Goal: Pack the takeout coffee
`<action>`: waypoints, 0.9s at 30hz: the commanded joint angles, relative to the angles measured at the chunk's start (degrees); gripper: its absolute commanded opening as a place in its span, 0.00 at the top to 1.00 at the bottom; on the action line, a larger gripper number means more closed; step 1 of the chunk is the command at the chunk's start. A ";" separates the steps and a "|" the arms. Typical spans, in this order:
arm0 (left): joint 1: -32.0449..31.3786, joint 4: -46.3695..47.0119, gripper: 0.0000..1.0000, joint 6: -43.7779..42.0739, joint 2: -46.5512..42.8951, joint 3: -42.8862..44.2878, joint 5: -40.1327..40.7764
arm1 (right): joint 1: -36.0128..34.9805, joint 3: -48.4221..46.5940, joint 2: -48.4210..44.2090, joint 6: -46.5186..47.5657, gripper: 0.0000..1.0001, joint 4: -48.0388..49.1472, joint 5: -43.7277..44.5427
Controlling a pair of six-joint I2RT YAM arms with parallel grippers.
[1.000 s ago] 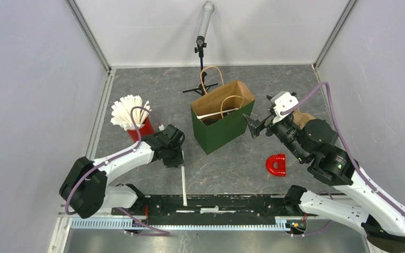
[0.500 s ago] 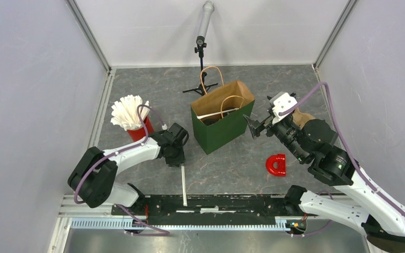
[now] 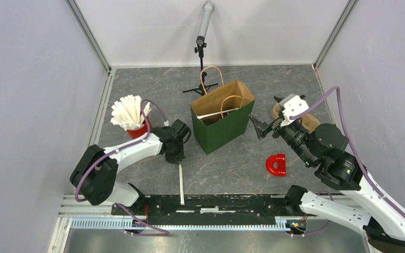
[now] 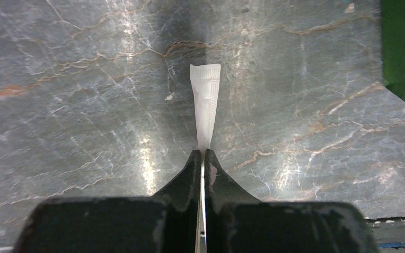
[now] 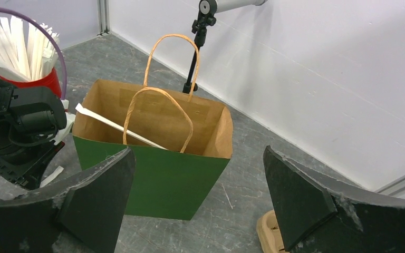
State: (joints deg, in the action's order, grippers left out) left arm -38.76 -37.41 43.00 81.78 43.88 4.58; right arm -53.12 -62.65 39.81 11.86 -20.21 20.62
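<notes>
The takeout coffee is hidden from every view. The green paper bag [image 3: 222,130] [image 5: 153,179] stands open at mid-table, with a white stick [image 5: 113,125] leaning inside it. My left gripper [image 3: 177,157] [image 4: 204,153] is low over the floor to the bag's left, shut on the upper end of another long white stick [image 4: 205,100] [image 3: 181,182]. That stick runs toward the near rail. My right gripper [image 3: 268,117] [image 5: 198,153] hovers just right of the bag, facing it, jaws wide open and empty.
A red cup of white sticks [image 3: 137,128] [image 5: 37,84] stands behind my left arm. A brown cardboard carrier [image 3: 308,120] [image 5: 268,234] lies under my right wrist. A red horseshoe-shaped piece [image 3: 276,165] sits right of centre. A tripod stand [image 3: 200,63] rises behind the bag.
My left gripper closed on the white stick, whose near end shifted slightly left. My right gripper shifted only slightly to the right.
</notes>
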 commanded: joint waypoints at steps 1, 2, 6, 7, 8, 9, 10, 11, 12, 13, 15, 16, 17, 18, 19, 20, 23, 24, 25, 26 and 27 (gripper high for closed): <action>-0.01 -7.21 0.98 -4.60 -5.10 6.56 3.90 | -0.18 0.52 -0.70 0.36 0.02 3.14 0.90; 0.09 -8.99 0.98 -5.25 -6.27 8.22 4.08 | -0.14 0.62 -0.67 0.36 0.02 3.48 0.90; 0.44 -20.31 0.98 -7.06 -11.11 17.44 4.85 | -0.14 0.10 0.10 1.01 0.02 4.07 0.69; 0.44 -22.91 0.98 -7.54 -12.61 21.03 5.35 | -0.12 -0.13 0.40 1.29 0.02 4.27 0.60; 0.43 -25.87 0.98 -8.24 -13.84 24.25 6.04 | -0.13 -0.43 0.70 1.56 0.02 4.44 0.54; 0.40 -28.19 0.98 -9.30 -15.10 28.54 6.97 | -0.14 -0.64 1.02 1.90 0.02 4.76 0.33; 0.44 -30.55 0.98 -10.84 -15.72 33.02 8.30 | -0.11 -1.05 1.46 2.26 0.02 4.96 0.27; 0.43 -31.92 0.98 -12.39 -16.05 36.85 9.36 | -0.14 -1.52 1.79 2.71 0.02 5.04 0.22; 0.44 -32.46 0.98 -15.24 -15.94 41.35 10.01 | -0.14 -1.86 2.23 3.06 0.02 5.25 0.07; 0.44 -32.98 0.98 -17.78 -15.44 45.17 11.03 | -0.13 -2.34 2.58 3.40 0.02 5.40 -0.13; 0.44 -32.01 0.98 -23.87 -12.93 54.29 9.93 | -0.14 -2.92 3.39 3.94 0.02 5.76 -0.62; 0.40 -31.42 0.98 -26.93 -11.42 57.77 7.58 | -0.14 -3.20 3.76 4.17 0.02 5.87 -0.71; 0.44 -31.14 0.98 -30.27 -9.42 62.06 5.37 | -0.14 -3.68 4.14 4.35 0.02 5.97 -0.87; 0.44 -31.22 0.98 -32.77 -7.28 65.42 2.98 | -0.15 -4.19 4.47 4.40 0.02 5.96 -0.96; 0.44 -31.32 0.97 -35.26 -4.93 69.44 1.25 | -0.14 -4.59 4.80 4.44 0.02 5.97 -1.06; 0.40 -31.19 0.98 -37.39 -3.05 72.40 -0.58 | -0.14 -5.10 5.01 4.48 0.02 6.03 -1.02; 0.43 -27.63 0.98 -42.83 2.32 78.92 -3.96 | -0.15 -5.81 5.34 4.48 0.02 6.05 -0.92; 0.36 -24.93 0.98 -45.65 3.56 79.56 -4.30 | -0.14 -5.99 5.19 4.49 0.02 5.98 -0.85; 0.39 -22.68 0.98 -46.82 4.49 80.36 -5.72 | -0.14 -6.08 5.12 4.44 0.02 5.87 -0.78; 0.41 -19.84 0.98 -47.72 5.64 80.94 -6.98 | -0.14 -6.21 4.94 4.36 0.02 5.67 -0.49; 0.41 -17.30 0.98 -48.54 6.31 81.10 -8.84 | -0.14 -6.33 4.76 4.19 0.02 5.37 -0.17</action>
State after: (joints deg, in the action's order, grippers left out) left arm -38.37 -63.35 5.34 83.77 123.04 2.98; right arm -53.12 -65.95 45.43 15.77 -16.80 19.99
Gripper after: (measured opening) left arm 0.043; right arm 0.979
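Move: The wrapped straw is already pinched in the left hand, low over the table. The green bag's middle is about 15 cm ahead of that hand, 16 cm to its right and 11 cm above. The red straw cup stands some 10 cm ahead and 15 cm to its left. From the raised right hand the bag lies roughly 11 cm ahead, 12 cm left and 27 cm below. Left hand lifts the pinched straw about 42 cm, then eases forward-right beside the bag, fingers tipping forward some 50 degrees. ##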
